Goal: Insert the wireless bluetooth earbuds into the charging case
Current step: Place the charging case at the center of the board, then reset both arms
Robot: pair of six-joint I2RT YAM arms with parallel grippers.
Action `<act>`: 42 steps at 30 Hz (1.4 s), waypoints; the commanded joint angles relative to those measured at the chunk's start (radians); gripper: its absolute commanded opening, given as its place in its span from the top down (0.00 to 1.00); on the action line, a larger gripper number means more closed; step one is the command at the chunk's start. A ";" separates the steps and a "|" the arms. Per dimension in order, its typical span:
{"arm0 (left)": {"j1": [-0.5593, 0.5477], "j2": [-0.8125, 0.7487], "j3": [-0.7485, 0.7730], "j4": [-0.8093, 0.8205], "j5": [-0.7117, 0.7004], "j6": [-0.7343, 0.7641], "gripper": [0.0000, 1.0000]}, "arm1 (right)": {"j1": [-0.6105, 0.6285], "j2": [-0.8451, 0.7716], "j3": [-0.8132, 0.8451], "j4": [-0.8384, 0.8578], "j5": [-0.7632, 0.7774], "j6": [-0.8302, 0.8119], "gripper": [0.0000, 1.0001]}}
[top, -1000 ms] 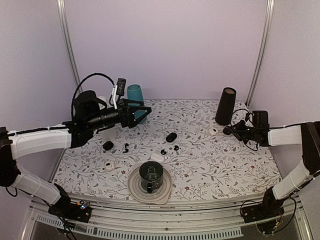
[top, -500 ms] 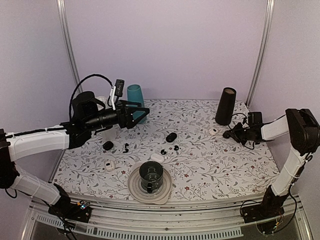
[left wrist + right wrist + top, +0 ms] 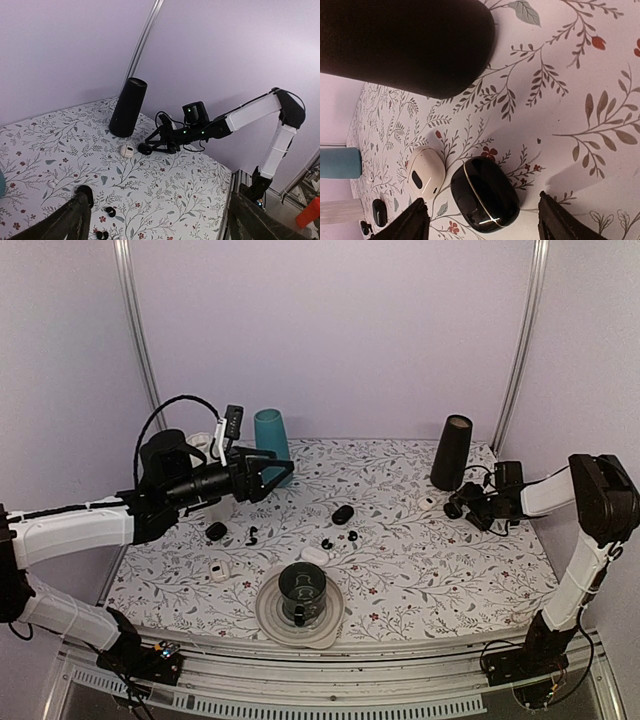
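Two tiny black earbuds (image 3: 327, 543) (image 3: 352, 536) lie near the table's middle, and a third (image 3: 252, 536) lies further left; the left wrist view shows them low down (image 3: 110, 211). A closed glossy black charging case (image 3: 485, 195) lies flat on the floral cloth at the right back (image 3: 452, 510). My right gripper (image 3: 481, 200) is open with that case between its fingers, which do not touch it. My left gripper (image 3: 285, 465) hangs open and empty high over the left back, far from the earbuds.
A white case (image 3: 426, 172) lies beside the black one, under a tall black cylinder (image 3: 452, 452). Other black cases (image 3: 343, 514) (image 3: 216, 531) and white cases (image 3: 314, 555) (image 3: 220, 570) are scattered about. A dark cup (image 3: 301, 590) stands on a plate (image 3: 270, 615) at the front. A teal cup (image 3: 270, 430) stands at the back left.
My right gripper has opened around the black case, and its arm has folded upward at the elbow. The left arm has drifted slightly left and lower.
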 commanded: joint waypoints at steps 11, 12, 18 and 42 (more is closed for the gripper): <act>0.021 -0.020 -0.041 -0.004 -0.006 0.019 0.04 | 0.071 -0.215 -0.028 -0.163 0.126 -0.113 0.01; 0.022 -0.017 -0.041 -0.001 -0.005 0.022 0.04 | 0.098 -0.253 -0.032 -0.171 0.140 -0.118 0.01; 0.024 -0.002 -0.042 -0.011 -0.028 0.044 0.04 | 0.257 -0.449 -0.071 -0.192 0.239 -0.145 0.01; 0.031 -0.118 -0.083 -0.146 -0.194 0.153 0.04 | 0.728 -0.627 0.156 -0.209 0.340 -0.243 0.01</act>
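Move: The charging case, the black one mid-board, lies some 27 cm left of the right hand, about level with it and 2 cm lower; a black earbud is about 6 cm nearer and 2 cm right of that case. The just-placed black case sits between the right fingertips, the cream case 8 cm left, the black vase 7 cm ahead and 4 cm left. From the left hand, the mid-board case is 13 cm ahead, 13 cm right, 29 cm down. Right fingers finish opening; that hand climbs 28 cm from the placed case, swinging 22 left and back; left sinks slightly. ##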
